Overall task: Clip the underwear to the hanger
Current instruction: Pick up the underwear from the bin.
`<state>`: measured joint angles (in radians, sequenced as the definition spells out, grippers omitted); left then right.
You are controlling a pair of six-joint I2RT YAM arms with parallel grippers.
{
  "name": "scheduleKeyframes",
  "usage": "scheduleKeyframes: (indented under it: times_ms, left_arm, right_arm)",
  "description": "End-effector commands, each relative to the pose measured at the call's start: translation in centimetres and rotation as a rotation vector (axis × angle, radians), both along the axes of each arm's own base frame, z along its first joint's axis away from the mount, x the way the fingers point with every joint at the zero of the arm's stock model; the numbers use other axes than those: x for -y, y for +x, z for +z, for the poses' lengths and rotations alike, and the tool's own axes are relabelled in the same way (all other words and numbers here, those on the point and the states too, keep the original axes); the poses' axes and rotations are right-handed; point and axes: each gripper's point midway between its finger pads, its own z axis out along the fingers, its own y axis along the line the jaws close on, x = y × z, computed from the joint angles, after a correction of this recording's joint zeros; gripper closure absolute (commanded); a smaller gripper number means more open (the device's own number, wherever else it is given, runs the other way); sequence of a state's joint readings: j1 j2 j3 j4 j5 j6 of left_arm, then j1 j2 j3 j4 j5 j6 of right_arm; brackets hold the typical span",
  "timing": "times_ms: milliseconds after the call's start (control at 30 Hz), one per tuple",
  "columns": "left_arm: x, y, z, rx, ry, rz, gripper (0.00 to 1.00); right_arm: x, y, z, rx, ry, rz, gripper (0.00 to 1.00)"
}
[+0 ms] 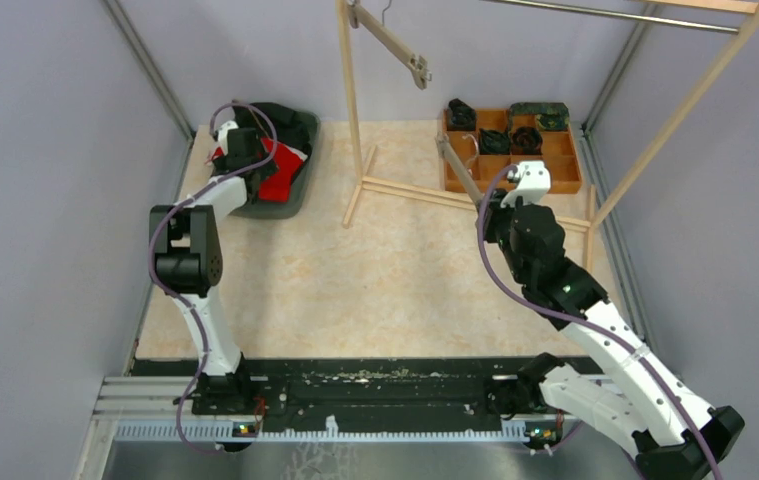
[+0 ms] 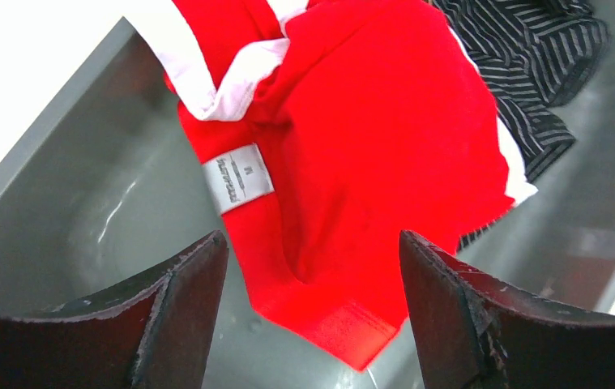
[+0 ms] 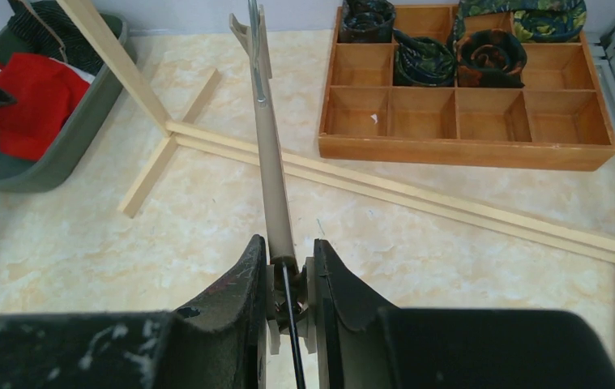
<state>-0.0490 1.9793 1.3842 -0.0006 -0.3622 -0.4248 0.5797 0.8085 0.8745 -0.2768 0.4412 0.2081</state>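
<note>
The red underwear (image 2: 369,146) with white trim lies crumpled in a grey bin (image 2: 85,203) at the far left (image 1: 280,175). My left gripper (image 2: 312,267) hovers just over it, open, its jaws straddling the garment's lower corner without touching. My right gripper (image 3: 290,267) is shut on the clip end of a beige hanger (image 3: 271,162), whose bar runs away from the jaws with its metal hook at the middle. From above, this hanger (image 1: 463,170) is held over the table to the right of centre, by the right gripper (image 1: 490,205).
A black striped garment (image 2: 523,57) shares the bin. A wooden rack's base (image 3: 417,198) crosses the table, and another hanger (image 1: 395,45) hangs from its upper rail. A wooden compartment tray (image 3: 466,150) with rolled ties sits at the back right.
</note>
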Motion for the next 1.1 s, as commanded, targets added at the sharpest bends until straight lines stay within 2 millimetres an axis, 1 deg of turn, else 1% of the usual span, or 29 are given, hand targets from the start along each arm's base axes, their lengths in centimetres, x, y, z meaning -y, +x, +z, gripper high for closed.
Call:
scheduleKeyframes:
  times_ms: [0, 33, 133, 200, 233, 267, 333, 367, 400, 433, 467, 533, 633, 733, 800, 833, 967, 1067]
  left_arm:
    - [-1.1, 1.9, -0.6, -0.001, 0.038, 0.025, 0.18]
    - [-1.1, 2.2, -1.2, -0.013, 0.041, 0.027, 0.18]
    - [-1.1, 3.1, -2.0, -0.024, 0.047, 0.017, 0.2]
    - [-1.0, 3.6, -2.3, -0.024, 0.042, 0.008, 0.3]
    - [-0.9, 3.7, -2.3, -0.02, 0.039, 0.004, 0.32]
    - [-0.9, 3.9, -2.3, -0.016, 0.035, 0.005, 0.37]
    - [-0.9, 4.1, -2.0, -0.009, 0.036, 0.006, 0.58]
    - [-1.0, 4.1, -1.9, -0.009, 0.033, 0.009, 0.76]
    - [-1.0, 4.0, -1.6, -0.008, 0.029, 0.02, 0.88]
    - [-0.8, 3.9, -1.0, 0.004, 0.02, 0.016, 0.97]
    - [-0.6, 3.8, 0.4, 0.03, 0.009, 0.008, 1.0]
    - [0.3, 3.5, 3.2, 0.081, -0.019, -0.029, 1.0]
    - [1.8, 2.3, 8.5, 0.192, -0.043, -0.082, 1.0]
    - [3.9, 0.8, 12.5, 0.263, -0.076, -0.143, 1.0]
    - [5.2, -0.4, 14.3, 0.3, -0.115, -0.185, 1.0]
    - [5.8, -1.2, 14.7, 0.309, -0.131, -0.204, 1.0]
    - [8.0, -3.4, 17.7, 0.357, -0.151, -0.275, 1.0]
    - [10.1, -5.0, 19.6, 0.37, -0.159, -0.339, 1.0]
  right_arm:
    - [-0.9, -0.2, 2.1, 0.072, 0.077, 0.045, 1.0]
    - [-1.0, -0.2, 2.0, 0.069, 0.076, 0.049, 1.0]
    - [-1.2, -0.1, 1.8, 0.063, 0.074, 0.058, 1.0]
    - [-1.3, -0.1, 1.7, 0.063, 0.075, 0.061, 1.0]
    - [-1.3, -0.1, 1.6, 0.062, 0.075, 0.063, 1.0]
    - [-1.3, -0.1, 1.6, 0.063, 0.075, 0.063, 1.0]
    - [-1.4, -0.1, 1.5, 0.062, 0.076, 0.065, 1.0]
    - [-1.4, -0.1, 1.5, 0.062, 0.076, 0.067, 1.0]
    - [-1.4, -0.1, 1.5, 0.062, 0.076, 0.069, 1.0]
    - [-1.5, -0.1, 1.4, 0.062, 0.077, 0.073, 1.0]
    - [-1.6, 0.0, 1.4, 0.062, 0.077, 0.073, 1.0]
    - [-1.7, 0.0, 1.3, 0.059, 0.076, 0.078, 1.0]
    - [-1.7, 0.0, 1.1, 0.055, 0.074, 0.079, 1.0]
    - [-1.7, 0.0, 1.2, 0.059, 0.075, 0.079, 1.0]
    - [-1.6, 0.0, 1.2, 0.059, 0.072, 0.075, 1.0]
    - [-1.5, 0.0, 1.2, 0.06, 0.072, 0.073, 1.0]
    - [-1.6, -0.1, 1.3, 0.06, 0.071, 0.076, 1.0]
    - [-1.5, -0.1, 1.3, 0.061, 0.073, 0.076, 1.0]
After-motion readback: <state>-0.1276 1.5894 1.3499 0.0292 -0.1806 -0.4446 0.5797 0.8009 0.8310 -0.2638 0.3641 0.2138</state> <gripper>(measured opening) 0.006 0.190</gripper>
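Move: The red underwear lies in the bin, its middle some 5 cm ahead of the left hand and about 5 cm below, level with it sideways. From the left hand the black striped garment is roughly 15 cm ahead, 3 cm right and 5 cm below; the foot of the wooden post is about 23 cm right, 2 cm ahead and 7 cm below. From the right hand the red underwear lies roughly 28 cm ahead, 50 cm left and 22 cm below. Ease the open left gripper forward and down, about 3 cm each way, to the red underwear and pinch it near its white label. Then lift it quickly by some 22 cm, swinging right and a bit back while the fingers tip up about 25 degrees. Keep the hanger gripped in the right hand, letting it settle a centimetre or two down and left. ##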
